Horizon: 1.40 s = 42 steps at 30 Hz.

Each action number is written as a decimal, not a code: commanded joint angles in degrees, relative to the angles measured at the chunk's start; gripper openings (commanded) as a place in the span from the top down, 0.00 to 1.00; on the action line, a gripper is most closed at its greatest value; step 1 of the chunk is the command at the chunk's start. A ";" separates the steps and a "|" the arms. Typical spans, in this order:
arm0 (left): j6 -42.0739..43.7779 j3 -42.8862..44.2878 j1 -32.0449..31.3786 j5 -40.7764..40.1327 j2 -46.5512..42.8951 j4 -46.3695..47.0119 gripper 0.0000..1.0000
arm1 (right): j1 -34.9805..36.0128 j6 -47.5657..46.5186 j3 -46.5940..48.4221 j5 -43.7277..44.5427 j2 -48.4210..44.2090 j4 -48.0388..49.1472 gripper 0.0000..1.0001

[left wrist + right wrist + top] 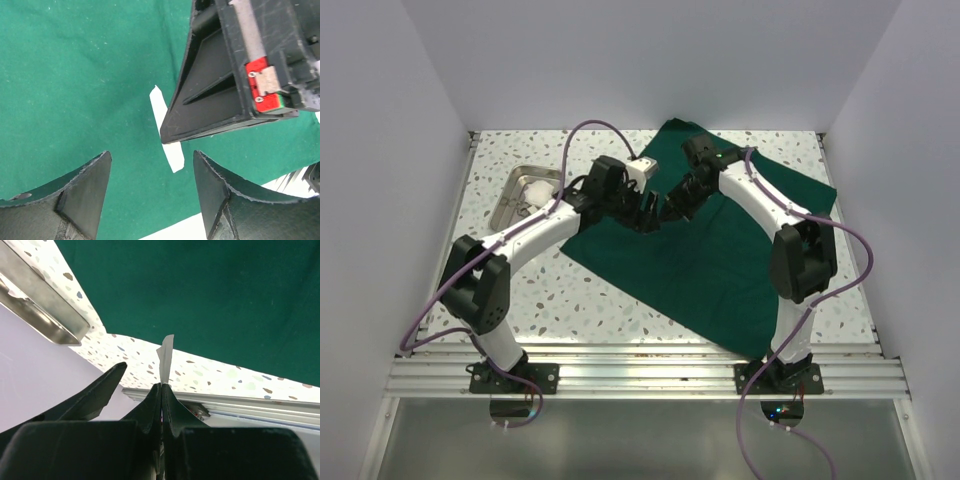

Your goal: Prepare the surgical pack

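Note:
The surgical pack (pixel 710 265) is a dark green drape spread flat across the middle and right of the table. Both grippers meet above its left part. My right gripper (pixel 162 385) is shut on a thin white strip (pixel 166 356) that sticks out past its fingertips. In the left wrist view the same strip (pixel 169 150) hangs below the right gripper's black fingers (pixel 210 100), over the green cloth (pixel 75 90). My left gripper (pixel 152 167) stands open just in front of the strip, with nothing between its fingers. From above, the left gripper (pixel 642 213) and the right gripper (pixel 672 208) almost touch.
A shiny metal tray (pixel 513 205) with white pieces (pixel 538 190) in it stands at the back left, beside the drape's left edge. White walls close in the speckled table (pixel 570 290). An aluminium rail (pixel 640 372) runs along the near edge.

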 commanded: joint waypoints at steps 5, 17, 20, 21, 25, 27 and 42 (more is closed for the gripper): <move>2.30 2.49 -0.52 -0.17 1.65 -0.32 0.36 | 0.10 2.27 -0.13 -2.48 -3.29 1.32 1.00; 2.13 4.60 -0.52 -2.01 3.06 -0.59 0.74 | 0.89 1.92 -0.30 -3.63 -3.03 1.23 1.00; 2.22 4.78 -0.34 -2.81 2.88 -0.32 0.89 | 0.89 1.57 -0.21 -3.72 -3.11 1.15 1.00; 2.22 4.78 -0.43 -2.81 2.88 -0.41 1.00 | 0.89 1.48 -0.04 -3.63 -3.03 1.06 1.00; 1.87 2.77 -0.26 -2.81 1.48 0.81 1.00 | 0.89 0.25 0.93 -3.28 -2.76 0.36 0.99; 1.08 1.36 0.18 -2.72 -0.10 2.48 1.00 | 0.98 -0.89 1.80 -3.45 -2.32 0.35 0.85; -4.02 -5.24 23.45 -2.72 -6.26 -5.22 1.00 | -3.06 -25.57 19.82 5.77 3.12 -10.98 0.18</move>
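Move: Just below and a little ahead-right of the open left fingers, about 1 cm each way, is the white strip, still pinched by the shut right fingers, with its middle some 1 cm ahead, 1 cm left and 1 cm below the right hand. The metal tray lies roughly 31 cm to the left of the left hand, 10 cm ahead and 14 cm below; the cloth's left corner is about 22 cm left, 2 cm back and 15 cm below. Sinking 1 to 1.5 cm, the left hand shuts its fingers fully on the white strip while the right still pinches the strip, easing about 1 cm left. Only then does the right open wide, let go and withdraw some 7 cm up and 4 cm forward, tilting its fingers forward, as the left swings about 13 cm left and 5 cm forward towards the tray, turning roughly 20 degrees counter-clockwise. ##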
